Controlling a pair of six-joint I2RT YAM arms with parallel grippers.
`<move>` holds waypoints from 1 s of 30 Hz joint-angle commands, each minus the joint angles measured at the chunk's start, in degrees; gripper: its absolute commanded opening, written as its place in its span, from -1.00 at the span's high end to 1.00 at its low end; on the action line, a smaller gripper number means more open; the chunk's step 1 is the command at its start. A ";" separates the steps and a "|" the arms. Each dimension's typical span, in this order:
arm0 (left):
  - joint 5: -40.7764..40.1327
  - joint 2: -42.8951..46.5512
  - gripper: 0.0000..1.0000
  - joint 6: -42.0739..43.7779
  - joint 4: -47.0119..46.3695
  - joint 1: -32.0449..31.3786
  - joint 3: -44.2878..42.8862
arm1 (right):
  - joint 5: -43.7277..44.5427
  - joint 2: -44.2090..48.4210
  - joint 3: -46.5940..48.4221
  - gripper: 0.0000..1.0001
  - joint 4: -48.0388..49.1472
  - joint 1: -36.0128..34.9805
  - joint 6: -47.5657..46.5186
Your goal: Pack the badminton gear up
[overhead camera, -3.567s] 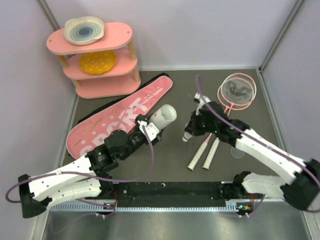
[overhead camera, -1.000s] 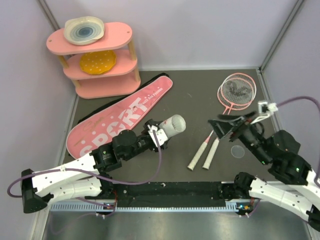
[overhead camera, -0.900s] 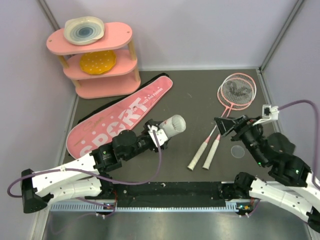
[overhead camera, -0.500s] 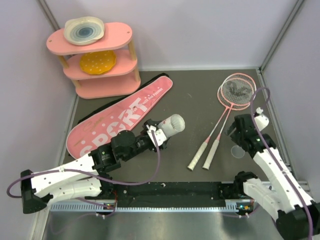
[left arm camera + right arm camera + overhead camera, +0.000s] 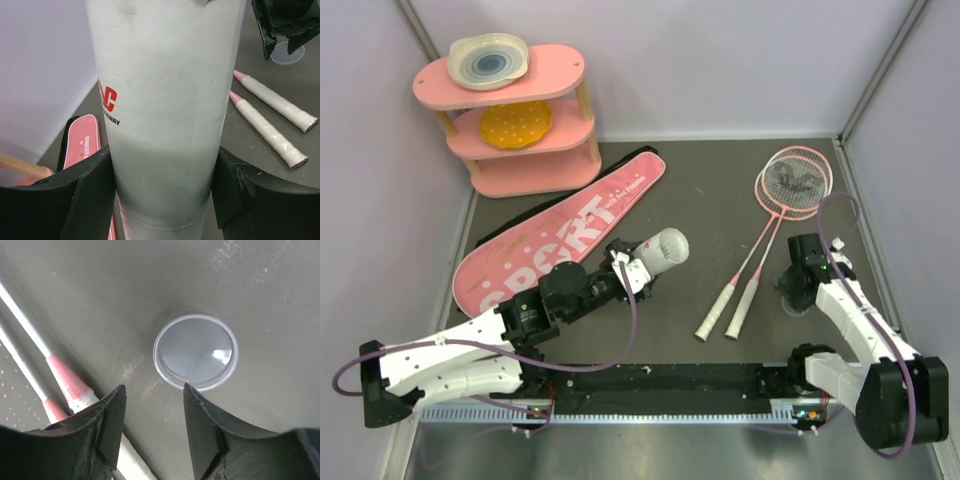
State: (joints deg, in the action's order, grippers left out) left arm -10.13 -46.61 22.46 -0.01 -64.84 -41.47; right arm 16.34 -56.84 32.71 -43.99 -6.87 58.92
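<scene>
My left gripper [image 5: 625, 272] [image 5: 162, 187] is shut on the white cylindrical tube [image 5: 662, 247] [image 5: 160, 100], which it holds tilted above the table by its lower end. The long pink SPORT racket bag [image 5: 560, 235] [image 5: 82, 145] lies to the left. Two pink-framed rackets [image 5: 796, 182] lie side by side, their white handles [image 5: 730, 310] [image 5: 67, 382] [image 5: 270, 107] pointing toward me. My right gripper [image 5: 794, 292] [image 5: 154, 395] stands open, pointing down just above a small clear round lid [image 5: 797, 304] [image 5: 196, 351] right of the handles. Nothing is between its fingers.
A pink three-tier shelf [image 5: 525, 165] with plates stands at the back left corner. Walls close in the left, back and right sides. The racket handles lie a short way left of my right gripper.
My right arm has come down from a raised pose to the clear lid on the table, and its jaws have opened. The left arm still holds the tube in place.
</scene>
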 commanded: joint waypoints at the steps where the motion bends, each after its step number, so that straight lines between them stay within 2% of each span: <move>1: -0.07 0.91 0.60 0.48 -5.44 -0.38 -1.59 | -0.78 -3.70 0.87 0.05 6.27 2.48 -1.70; 8: -0.24 0.38 0.60 0.48 -5.61 -0.46 -1.50 | -1.13 -9.24 0.69 0.12 10.67 4.50 -2.92; 15: -0.50 0.64 0.60 0.66 -5.70 -0.55 -1.42 | -1.40 -14.43 0.16 0.34 12.26 5.12 -1.61; 16: -0.77 0.56 0.60 0.74 -5.70 -0.55 -1.33 | -1.48 -14.88 0.08 0.48 12.26 5.12 -1.26; 18: -0.68 0.38 0.60 0.92 -5.79 -0.55 -1.33 | -2.10 -16.10 -0.28 0.61 12.69 5.20 -0.38; 19: -0.59 0.29 0.60 0.83 -5.79 -0.55 -1.33 | -2.71 -16.72 -0.36 0.81 12.87 5.12 -0.38; 21: -0.33 0.21 0.60 0.75 -5.70 -0.55 -1.42 | -3.50 -17.69 -0.37 0.98 13.05 5.12 -0.73; 25: -0.59 -0.06 0.60 0.74 -5.79 -0.55 -1.24 | -5.61 -17.44 0.51 1.00 13.75 5.12 -5.37; 26: -0.94 -0.23 0.60 1.09 -5.79 -0.55 -1.15 | -6.75 -16.56 1.30 1.00 13.67 5.03 -9.04; 30: -1.21 -1.20 0.60 1.27 -5.79 -0.64 -1.24 | -9.91 -8.31 2.01 1.00 13.40 5.12 -16.71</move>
State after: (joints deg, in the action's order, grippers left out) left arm -10.46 -47.20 22.59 -0.25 -65.06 -41.47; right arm 11.66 -71.83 34.50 -30.83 -2.09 51.07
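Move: The tube's clear round lid lies on the table some 3 cm to the right of the half-open right hand, about 1 cm back and 3 cm below. To that hand's left are the two racket handles: the near one's grip about 9 cm over and 2 cm back, the far one's some 15 cm over and 3 cm back. From the left hand, holding the tube, the lid is roughly 38 cm to the right, level in reach and 27 cm lower. The right hand, pointing steeply down, reaches forward about 4 cm while sinking some 3 cm alongside the clear lid, to the part of its rim that is farthest out and to the left, drifting slightly right before it comes back left at the end. On the way its half-open fingers close, slowly at first and then fully shut, pinching the thin rim, while the left hand stays in place and keeps its grip on the tube. ##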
